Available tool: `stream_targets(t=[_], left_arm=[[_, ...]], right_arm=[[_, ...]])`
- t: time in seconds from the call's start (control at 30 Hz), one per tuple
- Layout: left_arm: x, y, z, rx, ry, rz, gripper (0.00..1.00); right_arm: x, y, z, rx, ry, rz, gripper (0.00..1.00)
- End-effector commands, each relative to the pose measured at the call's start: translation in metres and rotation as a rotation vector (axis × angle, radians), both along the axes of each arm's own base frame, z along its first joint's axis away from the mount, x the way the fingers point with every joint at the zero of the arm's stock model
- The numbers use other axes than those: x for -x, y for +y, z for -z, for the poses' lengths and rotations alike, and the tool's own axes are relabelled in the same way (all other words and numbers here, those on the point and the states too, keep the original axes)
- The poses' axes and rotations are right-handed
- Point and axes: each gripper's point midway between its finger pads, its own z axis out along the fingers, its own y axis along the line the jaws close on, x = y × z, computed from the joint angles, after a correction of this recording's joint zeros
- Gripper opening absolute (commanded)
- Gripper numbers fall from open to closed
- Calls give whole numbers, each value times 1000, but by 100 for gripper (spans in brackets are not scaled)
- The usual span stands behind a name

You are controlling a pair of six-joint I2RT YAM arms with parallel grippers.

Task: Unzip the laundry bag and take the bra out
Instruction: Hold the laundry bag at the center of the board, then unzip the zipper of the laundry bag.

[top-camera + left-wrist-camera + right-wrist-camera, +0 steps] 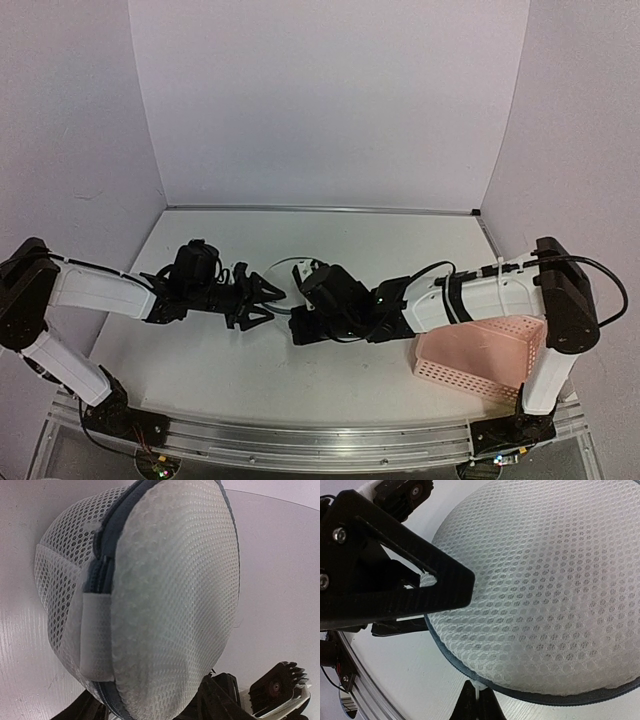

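The laundry bag (170, 595) is a round white mesh case with a dark zipper (102, 550) along its rim, standing tilted on edge at mid table (283, 280). My left gripper (155, 712) is open, its black fingers either side of the bag's lower edge. One of its fingers (395, 585) crosses the upper left of the right wrist view. My right gripper (479, 700) is shut on a small white zipper pull (481, 686) at the bag's dark rim (545, 590). From above, both grippers (268, 303) (300, 312) meet at the bag. The bra is hidden.
A pink perforated basket (480, 360) sits at the near right, beside the right arm's base. White walls close the table at the back and sides. A metal rail (300, 440) runs along the near edge.
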Motion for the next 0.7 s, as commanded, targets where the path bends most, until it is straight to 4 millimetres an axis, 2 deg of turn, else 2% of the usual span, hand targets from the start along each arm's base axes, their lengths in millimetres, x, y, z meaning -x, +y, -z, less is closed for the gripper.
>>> stream_targets(t=[0.0, 0.4, 0.67], left_arm=[[-15, -14, -31, 85, -66, -10, 55], [-17, -17, -26, 88, -54, -11, 1], [-17, -17, -34, 97, -88, 8, 0]], right_arm=[[-2, 4, -33, -72, -53, 4, 0], [2, -4, -31, -62, -56, 2, 0], [8, -28, -17, -16, -55, 19, 0]])
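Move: The left hand's open fingers already straddle the laundry bag's blue rim, which lies only about 1 cm to their right, level with them and neither ahead nor back; the bag's middle is some 5 cm to that hand's right, 3 cm ahead and 3 cm lower. From the right hand, already shut on the small white tab at the near rim, that same bit of rim is about 4 cm left, 3 cm ahead and 1 cm up, with the pink basket roughly 36 cm right, 5 cm back and 8 cm lower. The left hand all but stays in place, easing only about 1 cm to the right into the bag while its fingers go from well open to shut and pinch the blue rim beside the zipper's end. The right hand keeps its pinch on the white tab, at first holding still, and then, as the left fingers finish closing, draws the tab about 2 cm to the right and slightly back, away from the left gripper, its wrist not turning. ##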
